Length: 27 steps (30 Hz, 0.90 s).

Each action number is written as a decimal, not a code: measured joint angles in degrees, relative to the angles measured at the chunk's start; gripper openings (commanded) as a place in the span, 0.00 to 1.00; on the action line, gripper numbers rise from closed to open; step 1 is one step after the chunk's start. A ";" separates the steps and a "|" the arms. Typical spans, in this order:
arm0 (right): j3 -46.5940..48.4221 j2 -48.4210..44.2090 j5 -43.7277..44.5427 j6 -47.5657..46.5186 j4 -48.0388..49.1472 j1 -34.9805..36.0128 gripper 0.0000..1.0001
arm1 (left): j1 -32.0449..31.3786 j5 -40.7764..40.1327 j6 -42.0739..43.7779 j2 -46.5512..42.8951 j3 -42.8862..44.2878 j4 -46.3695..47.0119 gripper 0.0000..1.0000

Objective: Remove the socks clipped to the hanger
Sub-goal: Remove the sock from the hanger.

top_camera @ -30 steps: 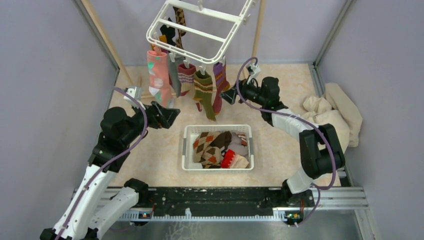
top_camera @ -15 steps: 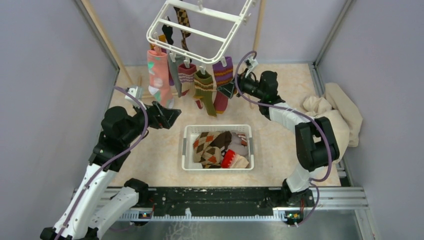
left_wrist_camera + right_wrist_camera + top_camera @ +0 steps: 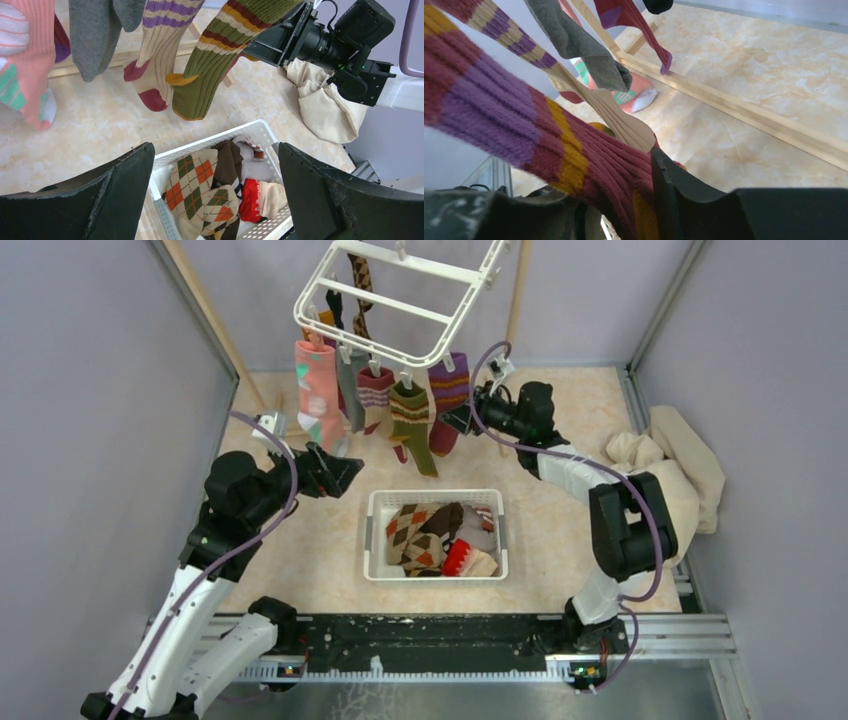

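The white hanger point(image 3: 400, 295) hangs tilted above the back of the table. Along its near rim hang clipped socks: pink with mint point(image 3: 318, 395), grey point(image 3: 349, 390), a cream striped one point(image 3: 373, 390), olive-striped point(image 3: 410, 420) and a maroon one with purple and yellow bands point(image 3: 446, 400). My right gripper point(image 3: 458, 420) is closing on that maroon-striped sock point(image 3: 589, 160), which fills the gap between its fingers point(image 3: 684, 200). My left gripper point(image 3: 345, 472) stands wide open and holds nothing, low and left of the olive sock point(image 3: 210, 65), above the basket's left end.
A white slotted basket point(image 3: 436, 497) with several loose socks sits mid-table under the hanging row. A beige cloth heap point(image 3: 670, 475) lies at the right wall. Wooden poles point(image 3: 200, 300) lean at the back, with a wooden rail point(image 3: 744, 120) on the floor.
My right gripper started closing its fingers on the maroon-striped sock. The left arm has stayed where it was.
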 measured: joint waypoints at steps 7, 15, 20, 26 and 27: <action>-0.02 -3.23 -0.07 0.59 -3.74 0.00 0.03 | 0.00 0.22 -0.33 -0.02 -0.11 0.13 0.99; 0.17 -7.69 -0.55 1.40 -9.84 0.00 0.03 | 0.00 0.79 -0.76 0.00 -1.05 1.27 0.99; 3.58 -9.20 -1.64 2.19 -14.40 0.00 0.02 | 0.00 1.31 -0.96 0.00 -1.07 1.33 0.99; 6.05 -11.21 -4.15 5.77 -16.48 -0.48 0.02 | 0.00 2.51 -1.57 -0.02 -1.07 1.68 0.99; 6.05 -11.52 -4.83 6.67 -16.68 -0.68 0.02 | 0.00 2.82 -1.70 -0.02 -1.07 1.70 0.99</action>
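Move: The purple-maroon sock hangs between the right hand's half-closed fingers, its middle level with them sideways and forward, about 4 cm higher. The olive striped sock is some 9 cm left and 4 cm back, about 2 cm above the hand, and the basket about 17 cm back, 2 cm left and 18 cm below. From the idle left hand the purple-maroon sock lies roughly 16 cm ahead, 22 cm to the right and 4 cm lower. The right fingers close fully and pinch the purple-maroon sock's leg below its cuff, then keep their grip while the hand pulls up about 8 cm and back towards the robot nearly 5 cm, at first as much back as up, then mostly up. The hand still points left and forward, turning only slightly. ##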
